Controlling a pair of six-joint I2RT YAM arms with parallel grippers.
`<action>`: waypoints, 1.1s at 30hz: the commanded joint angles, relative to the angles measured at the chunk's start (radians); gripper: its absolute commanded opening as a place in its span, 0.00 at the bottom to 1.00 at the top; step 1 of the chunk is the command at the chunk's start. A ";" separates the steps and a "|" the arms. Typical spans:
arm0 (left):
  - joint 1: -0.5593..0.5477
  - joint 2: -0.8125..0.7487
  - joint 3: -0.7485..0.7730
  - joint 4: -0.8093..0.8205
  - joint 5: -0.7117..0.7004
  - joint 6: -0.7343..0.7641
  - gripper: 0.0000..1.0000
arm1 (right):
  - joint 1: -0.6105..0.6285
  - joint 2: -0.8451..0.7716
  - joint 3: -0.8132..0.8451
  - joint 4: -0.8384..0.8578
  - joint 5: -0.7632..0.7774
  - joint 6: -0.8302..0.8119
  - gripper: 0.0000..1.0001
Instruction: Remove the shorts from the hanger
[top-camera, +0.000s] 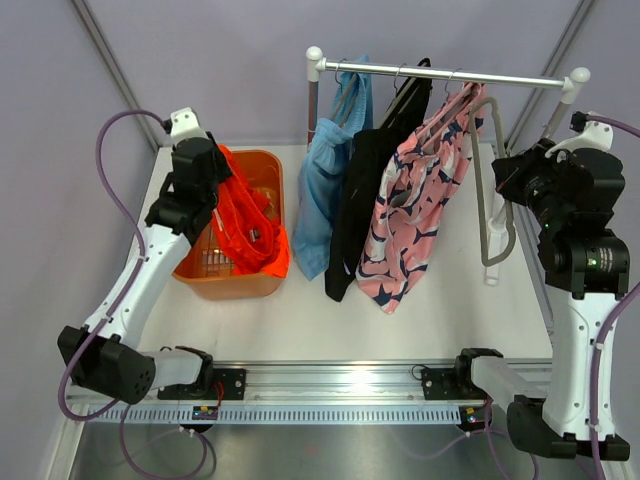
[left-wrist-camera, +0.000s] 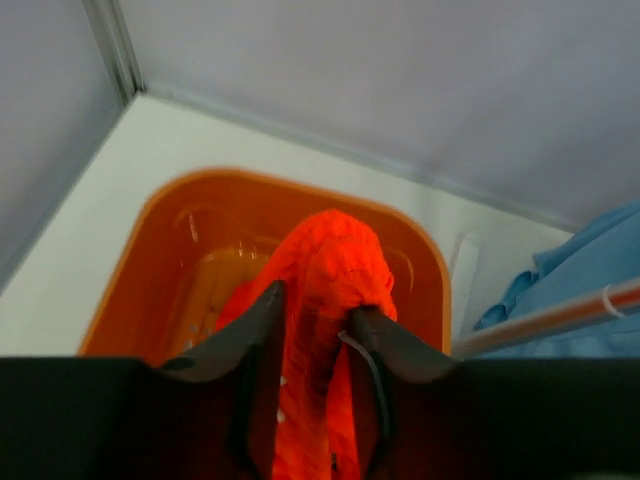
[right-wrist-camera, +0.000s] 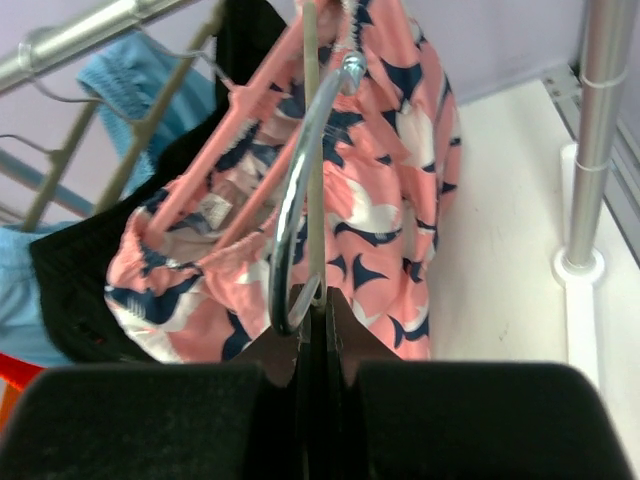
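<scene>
My left gripper (left-wrist-camera: 315, 305) is opening to let go of the bright orange shorts (left-wrist-camera: 330, 260) over the orange basket (left-wrist-camera: 160, 230). In the top view the left gripper (top-camera: 215, 190) is above the basket (top-camera: 262, 165), and the orange shorts (top-camera: 248, 230) drape into it. The light blue shorts (top-camera: 325, 190), the black shorts (top-camera: 362, 200) and the pink patterned shorts (top-camera: 415, 220) hang from the rail (top-camera: 450, 75). My right gripper (right-wrist-camera: 322, 300) is shut on a grey hanger (right-wrist-camera: 314, 150) beside its metal hook (right-wrist-camera: 298, 200), in front of the pink shorts (right-wrist-camera: 380, 200). That hanger (top-camera: 488, 190) carries no shorts.
The rack's right post (right-wrist-camera: 590, 140) stands on a white foot (right-wrist-camera: 580, 268) close to my right gripper. The rack's left post (top-camera: 313, 100) rises behind the blue shorts. Grey walls enclose the white table (top-camera: 300, 320) at the back and sides.
</scene>
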 joint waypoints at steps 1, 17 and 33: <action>0.011 -0.040 -0.078 0.050 -0.001 -0.169 0.41 | 0.003 0.025 0.051 -0.037 0.082 -0.005 0.00; 0.011 -0.234 -0.134 -0.092 0.329 -0.163 0.99 | 0.003 0.076 0.074 -0.134 0.240 -0.054 0.00; -0.014 -0.529 -0.345 -0.183 0.576 0.028 0.99 | 0.003 0.528 0.487 -0.118 0.296 -0.067 0.00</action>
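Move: The left hand, its fingers just parting on the orange shorts, is over the box; the shorts' bulk lies about 12 cm below, 4 back and 3 right, the box's middle 15 below and 2 left, level front to back. The right hand grips the bare hanger; its rail spot is roughly 18 cm ahead, 6 right and 6 above. The pink garment's middle is 15 cm left, 4 ahead and 12 below; the right post is about 15 ahead, 10 right and 15 below. Left dips, frees the shorts, backs off 14 cm; right carries the hanger 11 cm forward towards the rail. ##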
